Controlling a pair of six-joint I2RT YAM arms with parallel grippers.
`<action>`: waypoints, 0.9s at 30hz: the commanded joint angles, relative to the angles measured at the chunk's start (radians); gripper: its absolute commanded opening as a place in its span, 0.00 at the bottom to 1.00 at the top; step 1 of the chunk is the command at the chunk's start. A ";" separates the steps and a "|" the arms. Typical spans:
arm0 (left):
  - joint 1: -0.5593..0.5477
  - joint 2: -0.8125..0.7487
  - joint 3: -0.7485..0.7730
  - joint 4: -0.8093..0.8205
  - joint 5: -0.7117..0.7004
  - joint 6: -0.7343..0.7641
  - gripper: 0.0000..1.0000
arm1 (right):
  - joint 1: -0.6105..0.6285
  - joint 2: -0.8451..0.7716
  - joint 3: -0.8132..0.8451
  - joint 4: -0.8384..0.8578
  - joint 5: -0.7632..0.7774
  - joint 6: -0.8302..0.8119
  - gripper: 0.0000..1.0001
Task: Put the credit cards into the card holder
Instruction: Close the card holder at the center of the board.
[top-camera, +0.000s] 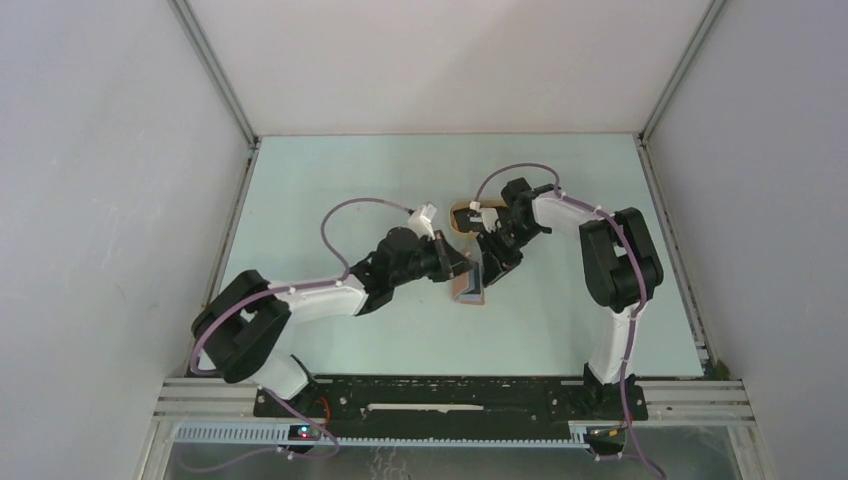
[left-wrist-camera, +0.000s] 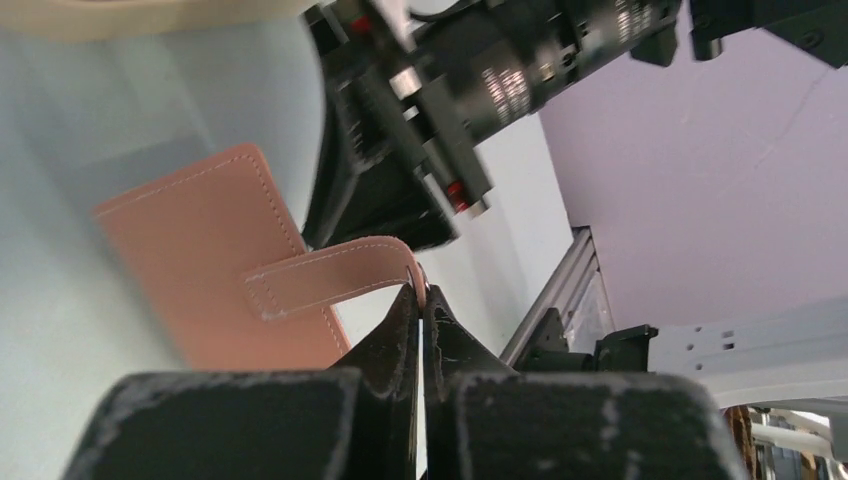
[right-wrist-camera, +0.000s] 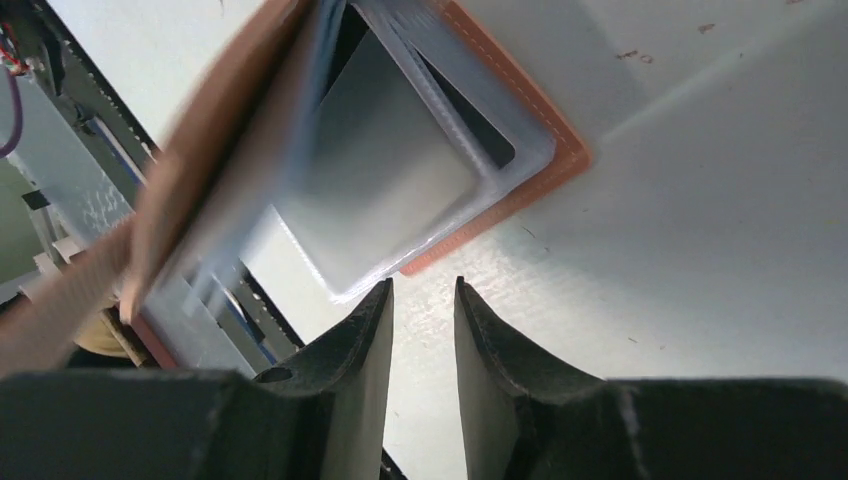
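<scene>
The reddish-brown card holder (top-camera: 468, 288) stands half open on the table between both arms. In the left wrist view its outer cover (left-wrist-camera: 205, 265) faces me, and my left gripper (left-wrist-camera: 424, 293) is shut on the tip of its strap tab (left-wrist-camera: 335, 275). The right wrist view looks into the holder's bluish-grey inner pockets (right-wrist-camera: 470, 120). One of them is a pale grey window pocket with a rounded corner. My right gripper (right-wrist-camera: 423, 290) is just below that corner, open by a narrow gap, with only bare table between its fingers. Dark cards are visible in the beige tray.
The beige oval tray (top-camera: 461, 208) lies just behind the holder, largely covered by the right arm (top-camera: 540, 215); its rim (left-wrist-camera: 150, 15) shows at the top of the left wrist view. The right arm's wrist (left-wrist-camera: 480, 80) hangs close above the holder. Grey walls enclose the table.
</scene>
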 joint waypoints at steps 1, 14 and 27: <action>-0.029 0.097 0.139 -0.012 0.071 0.032 0.00 | -0.032 -0.049 0.039 -0.021 -0.039 -0.018 0.38; -0.057 0.369 0.307 -0.063 0.141 0.014 0.12 | -0.278 -0.191 0.007 -0.013 -0.065 -0.058 0.38; -0.048 0.393 0.310 0.099 0.287 -0.017 0.47 | -0.283 -0.247 -0.046 0.055 -0.361 -0.041 0.37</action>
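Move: The left hand has the card holder's strap already pinched, cover swung up on edge; the holder's base page, where the cover is to come down, lies about 12 cm below it, some 2 cm ahead and 2 cm to the right. From the right hand, its fingers low by the base's right edge, the base's middle lies about 4 cm to the left, 1 cm back and 3 cm down. The card tray stands roughly 19 cm ahead of the left hand, 4 cm to its right and 11 cm lower; it is 19 cm straight ahead of the right. The left hand carries the strap about 8 cm to the right over the base page, at first nearly level and then sinking some 6 cm to fold the cover down, turning about 15 degrees clockwise and tipping down a little, and in the last part its shut fingers open about halfway and let the strap go. Meanwhile the right hand, fingers kept partly open, backs off from the base's right edge, going some 8 cm right and 5 cm forward while rising about 7 cm in all, then easing nearly 3 cm back to the left as it still climbs. ##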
